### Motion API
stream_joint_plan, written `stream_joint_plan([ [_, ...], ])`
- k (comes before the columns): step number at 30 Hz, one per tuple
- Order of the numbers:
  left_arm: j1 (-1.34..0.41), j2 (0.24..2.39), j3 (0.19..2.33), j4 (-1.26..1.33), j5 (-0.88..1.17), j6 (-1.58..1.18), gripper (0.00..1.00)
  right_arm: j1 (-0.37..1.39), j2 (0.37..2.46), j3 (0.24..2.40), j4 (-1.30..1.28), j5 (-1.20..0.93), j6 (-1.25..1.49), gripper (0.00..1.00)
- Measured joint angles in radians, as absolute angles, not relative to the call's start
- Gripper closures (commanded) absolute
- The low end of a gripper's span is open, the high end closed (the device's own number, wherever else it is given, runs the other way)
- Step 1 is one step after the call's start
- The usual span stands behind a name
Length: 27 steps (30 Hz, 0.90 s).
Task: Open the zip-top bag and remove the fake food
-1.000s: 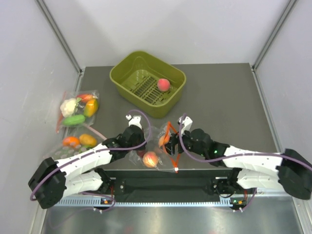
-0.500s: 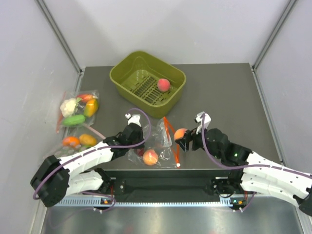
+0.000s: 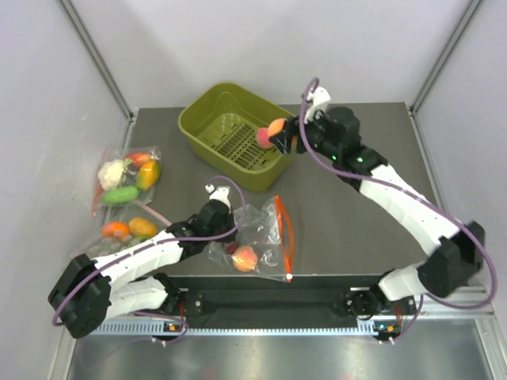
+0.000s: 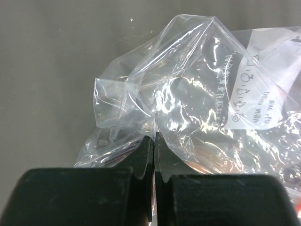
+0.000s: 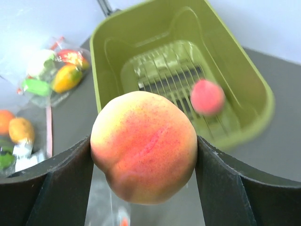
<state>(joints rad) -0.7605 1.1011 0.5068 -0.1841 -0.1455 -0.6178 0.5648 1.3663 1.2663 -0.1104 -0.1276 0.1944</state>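
Observation:
The zip-top bag [image 3: 257, 229] lies crinkled near the front edge, its orange-red zip strip [image 3: 284, 229] on its right side. One peach of the fake food [image 3: 245, 257] still shows inside it. My left gripper [image 3: 226, 229] is shut, pinching the bag's clear plastic [image 4: 188, 99] between its fingertips [image 4: 154, 139]. My right gripper [image 3: 283, 134] is shut on a second peach [image 5: 143, 146] and holds it in the air over the right rim of the green basket [image 3: 207, 119]. A third peach [image 5: 207, 97] lies in the basket.
Two other clear bags of vegetables lie at the left: one with cauliflower and cucumber [image 3: 127, 176], one with orange pieces [image 3: 127, 229]. The basket [image 5: 244, 80] has a slatted floor. Grey walls close in the table on three sides.
My right gripper has lifted a peach out of the bag and carried it away and up to the basket's rim. The left gripper has kept its pinch on the bag.

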Motion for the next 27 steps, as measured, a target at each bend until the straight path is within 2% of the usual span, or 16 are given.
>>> stream_joint_plan([
  [2,-0.760,1.097,0.507,-0.184,-0.142,-0.618,1.00,0.564,1.481,1.361,-0.099,-0.160,0.186,0.62],
  [4,-0.760,1.097,0.508,-0.185,-0.138,-0.618,1.00,0.564,1.576,1.429,-0.101,-0.177,0.183,0.55],
  [6,-0.760,1.097,0.509,-0.184,-0.131,-0.618,1.00,0.564,1.668,1.487,-0.100,-0.190,0.183,0.38],
  [7,-0.760,1.097,0.509,-0.184,-0.127,-0.618,1.00,0.564,1.702,1.504,-0.101,-0.195,0.183,0.24],
  [12,-0.760,1.097,0.511,-0.184,-0.119,-0.618,1.00,0.564,1.810,1.528,-0.105,-0.224,0.184,0.10],
  [21,-0.760,1.097,0.516,-0.184,-0.112,-0.619,1.00,0.564,1.817,1.526,-0.091,-0.245,0.175,0.04],
  [24,-0.760,1.097,0.516,-0.184,-0.112,-0.621,1.00,0.564,1.742,1.462,-0.081,-0.243,0.163,0.04],
  [27,-0.760,1.095,0.516,-0.187,-0.116,-0.622,1.00,0.564,1.576,1.320,-0.069,-0.231,0.156,0.05],
])
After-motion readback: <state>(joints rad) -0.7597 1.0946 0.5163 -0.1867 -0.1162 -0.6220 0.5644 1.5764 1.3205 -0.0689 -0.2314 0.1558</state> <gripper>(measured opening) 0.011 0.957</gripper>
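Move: The peach in my right hand is bound for the green basket, whose middle lies about 13 cm ahead of that hand, 11 cm to its left and some 23 cm below. The red peach already in the basket is about 13 cm ahead, 5 cm left and 25 cm down; the open bag lies roughly 18 cm back and 6 cm left, 27 cm down. From my left hand, the basket's middle is about 28 cm ahead and 3 cm right. I swing my right hand forward and left over the basket, about 10 cm across, sinking some 9 cm as the fingers tip down about 10 degrees. There I open them from around the peach and let go, then draw the empty hand back, right and a little up, fingers wide. My left hand stays put, still pinching the bag. ##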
